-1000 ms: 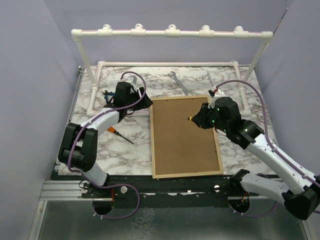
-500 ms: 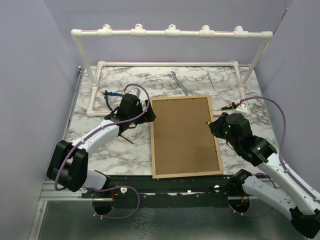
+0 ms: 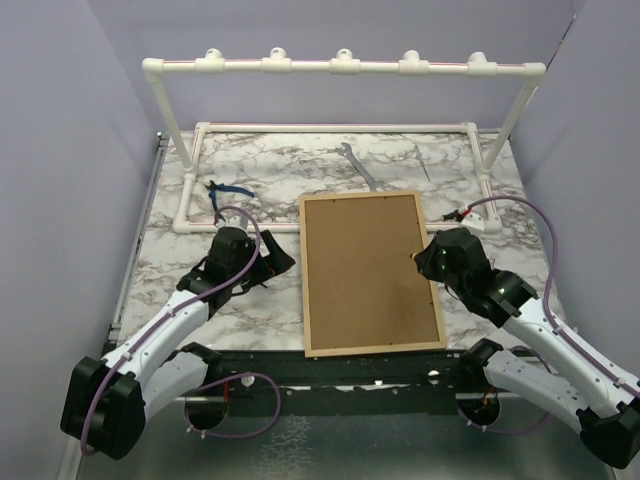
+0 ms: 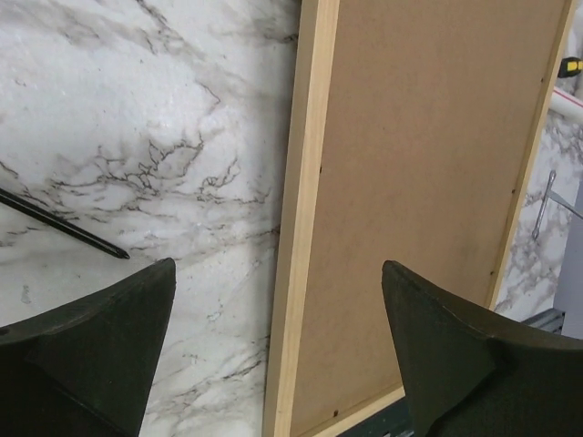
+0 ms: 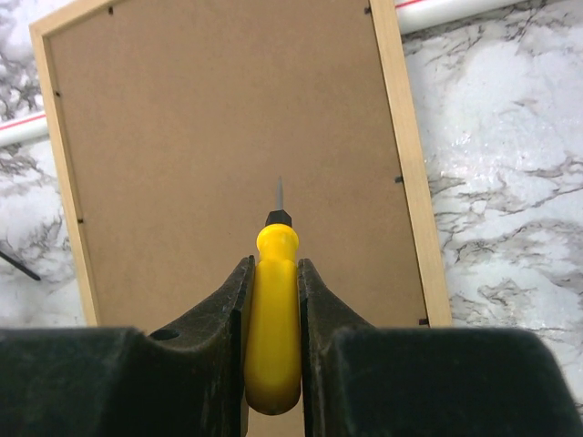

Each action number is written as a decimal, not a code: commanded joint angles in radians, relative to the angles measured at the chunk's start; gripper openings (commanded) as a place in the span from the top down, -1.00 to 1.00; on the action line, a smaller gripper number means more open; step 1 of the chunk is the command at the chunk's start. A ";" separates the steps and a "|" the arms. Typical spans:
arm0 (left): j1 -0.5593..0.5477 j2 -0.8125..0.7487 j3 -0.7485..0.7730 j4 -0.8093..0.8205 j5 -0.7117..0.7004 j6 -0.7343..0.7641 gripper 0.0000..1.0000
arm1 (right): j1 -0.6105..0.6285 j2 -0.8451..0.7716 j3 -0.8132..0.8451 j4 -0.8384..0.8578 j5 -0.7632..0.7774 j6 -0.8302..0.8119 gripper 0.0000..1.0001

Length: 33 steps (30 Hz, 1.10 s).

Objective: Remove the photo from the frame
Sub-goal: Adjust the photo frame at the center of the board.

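Note:
The frame lies face down mid-table, its brown fibreboard back up inside thin light-wood edging. The photo is hidden under that back. My left gripper hangs open just left of the frame's left edge, touching nothing. In the left wrist view its fingers straddle the wood edging from above, well apart from it. My right gripper is shut on a yellow-handled screwdriver, whose tip points over the fibreboard back. From above, the right gripper sits at the frame's right edge.
A white PVC pipe rack spans the back of the marble table. A wrench, a thin tool and blue-handled pliers lie beyond the frame. A dark screwdriver shaft lies left of the frame, by my left arm.
My left arm pulled back toward the near left and its gripper opened wide. My right gripper moved from the frame's middle to its right edge, still holding the screwdriver.

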 commanded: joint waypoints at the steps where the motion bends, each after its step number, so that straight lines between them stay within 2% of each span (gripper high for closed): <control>1: -0.025 -0.001 -0.028 0.014 0.074 -0.013 -0.84 | 0.004 0.000 -0.022 0.041 -0.051 -0.013 0.99; 7: -0.157 0.052 -0.027 0.051 -0.024 -0.033 -0.70 | 0.004 -0.010 -0.024 0.033 -0.027 -0.014 0.99; 18: -0.329 0.191 0.001 0.084 -0.186 -0.052 -0.32 | 0.003 -0.032 -0.036 0.031 -0.037 -0.034 0.99; 24: -0.370 0.272 0.043 0.078 -0.245 -0.048 -0.06 | 0.003 -0.034 -0.039 0.038 -0.054 -0.039 0.99; 28: -0.370 0.316 0.046 0.072 -0.286 -0.079 0.00 | 0.004 -0.035 -0.040 0.038 -0.062 -0.042 0.99; 33: -0.370 0.352 0.068 0.069 -0.326 -0.085 0.18 | 0.003 -0.042 -0.040 0.031 -0.059 -0.049 0.99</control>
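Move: The stretch of the photo frame's left rail I go for lies about 6 cm to the right of my left hand, some 4 cm back and 9 cm below. The orange-handled screwdriver lies about 10 cm to that hand's left and 2 cm ahead; the white pipe crosses roughly 13 cm straight ahead, both on the board some 10 cm below. From my right hand, that rail spot is about 28 cm left, 2 cm ahead and 13 cm below. I swing my wide-open left hand back and to the right, then drop it onto the photo frame's left rail, about 7 cm down and 6 cm right in all. On the way the wrist turns some 15 degrees, its left side rising, and the fingers narrow to about half open, one on either side of the rail without pinching it. ##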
